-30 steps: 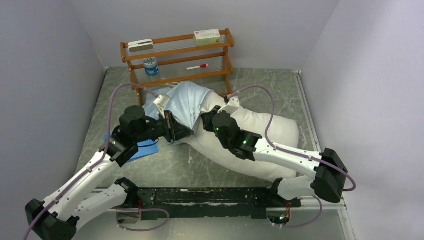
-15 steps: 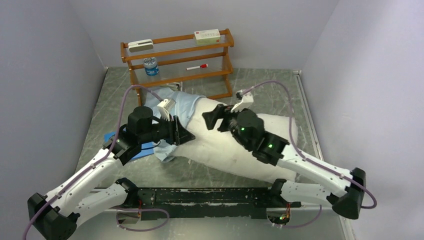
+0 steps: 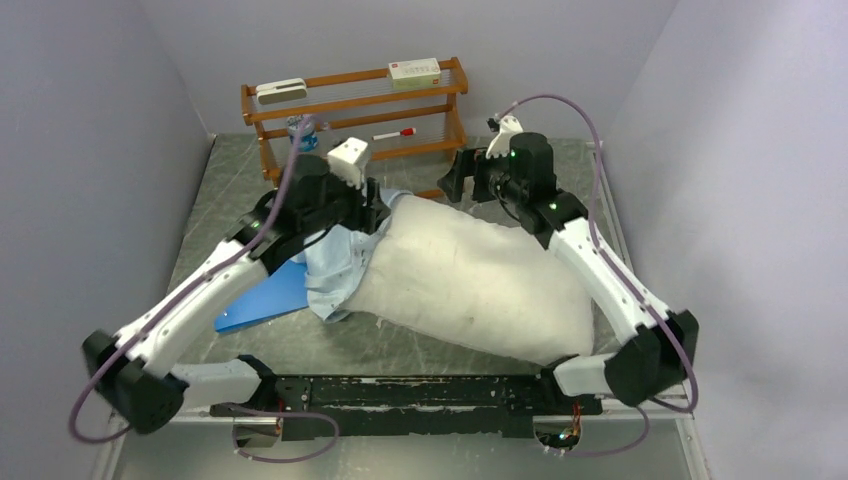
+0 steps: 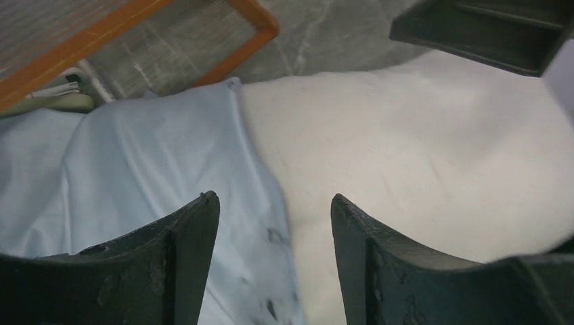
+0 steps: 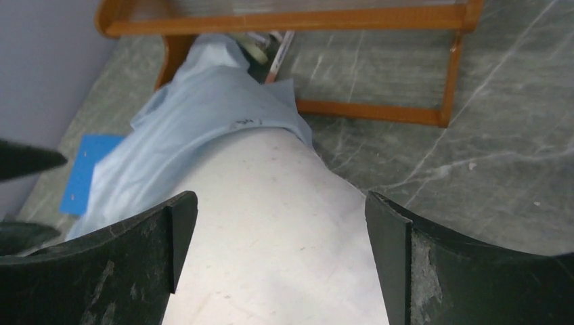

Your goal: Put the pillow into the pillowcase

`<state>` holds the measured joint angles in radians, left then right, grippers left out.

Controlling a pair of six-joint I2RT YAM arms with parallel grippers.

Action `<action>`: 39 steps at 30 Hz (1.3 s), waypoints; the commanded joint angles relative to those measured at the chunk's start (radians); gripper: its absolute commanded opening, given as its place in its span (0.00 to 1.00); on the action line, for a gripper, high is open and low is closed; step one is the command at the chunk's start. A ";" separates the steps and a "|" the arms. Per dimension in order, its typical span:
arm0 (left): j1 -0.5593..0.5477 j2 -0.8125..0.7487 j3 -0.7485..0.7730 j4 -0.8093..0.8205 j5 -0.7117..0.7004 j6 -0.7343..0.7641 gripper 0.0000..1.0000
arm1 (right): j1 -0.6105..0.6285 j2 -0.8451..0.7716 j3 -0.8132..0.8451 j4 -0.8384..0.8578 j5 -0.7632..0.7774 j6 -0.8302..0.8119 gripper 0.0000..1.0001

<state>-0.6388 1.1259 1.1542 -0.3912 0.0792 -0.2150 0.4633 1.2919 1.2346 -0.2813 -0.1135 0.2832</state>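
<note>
The plump white pillow [image 3: 480, 285] lies slantwise across the middle of the table. Its far-left end is tucked into the light blue, wrinkled pillowcase [image 3: 335, 265], whose hem crosses the pillow [image 4: 406, 149] in the left wrist view. My left gripper [image 3: 378, 215] hovers open over that hem, with blue pillowcase cloth [image 4: 135, 169] under one finger and bare pillow under the other. My right gripper [image 3: 462, 183] hangs open above the pillow's far corner, holding nothing. From the right wrist I see the pillow [image 5: 271, 223] running into the pillowcase [image 5: 203, 115].
A wooden shelf rack [image 3: 355, 105] stands at the back with a box, a tin and a marker on it, close behind both grippers. A flat bright-blue rectangle [image 3: 262, 298] lies partly under the pillowcase at the left. Grey walls close in the table's sides.
Both grippers have opened and let go. The right arm has risen and both have swung back toward the shelf. The pillow has settled flat, with the pillowcase slumped around its left end.
</note>
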 commanded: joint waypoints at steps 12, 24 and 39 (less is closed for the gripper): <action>-0.004 0.350 0.129 0.087 -0.165 0.132 0.67 | -0.154 0.471 0.136 -0.109 -0.672 -0.238 0.97; -0.005 0.431 0.119 0.117 -0.156 0.151 0.47 | -0.079 0.373 -0.013 0.018 -0.654 -0.127 0.03; -0.029 0.296 0.175 0.259 0.127 -0.050 0.05 | -0.007 0.050 -0.313 0.423 -0.546 0.223 0.00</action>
<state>-0.6510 1.5253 1.3144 -0.2859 0.0551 -0.1299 0.4183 1.4021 0.9463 0.0071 -0.6762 0.3904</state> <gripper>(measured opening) 0.054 0.031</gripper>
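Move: The pillowcase's far rim corner lies about 9 cm ahead of the left hand, 3 to its right and 11 below. The top of the pillow by the case mouth, the right hand's aim, is level with that hand in reach, about 6 cm to its left and 15 below; the rim corner is some 6 cm farther left. The wooden rack's near right foot stands about 8 cm ahead of the right hand, 1 to its right and 20 below. The pillowcase's far rim corner is pinched by the left fingers after a forward and downward reach of about 10 cm each; the left hand then lifts and edges right. Beside it, the open right hand drops some 15 cm onto the pillow, reaching slightly forward first, then drawing back and left as it turns counter-clockwise and tips down; it shuts on the pillow's cover, then lifts and pulls back. ##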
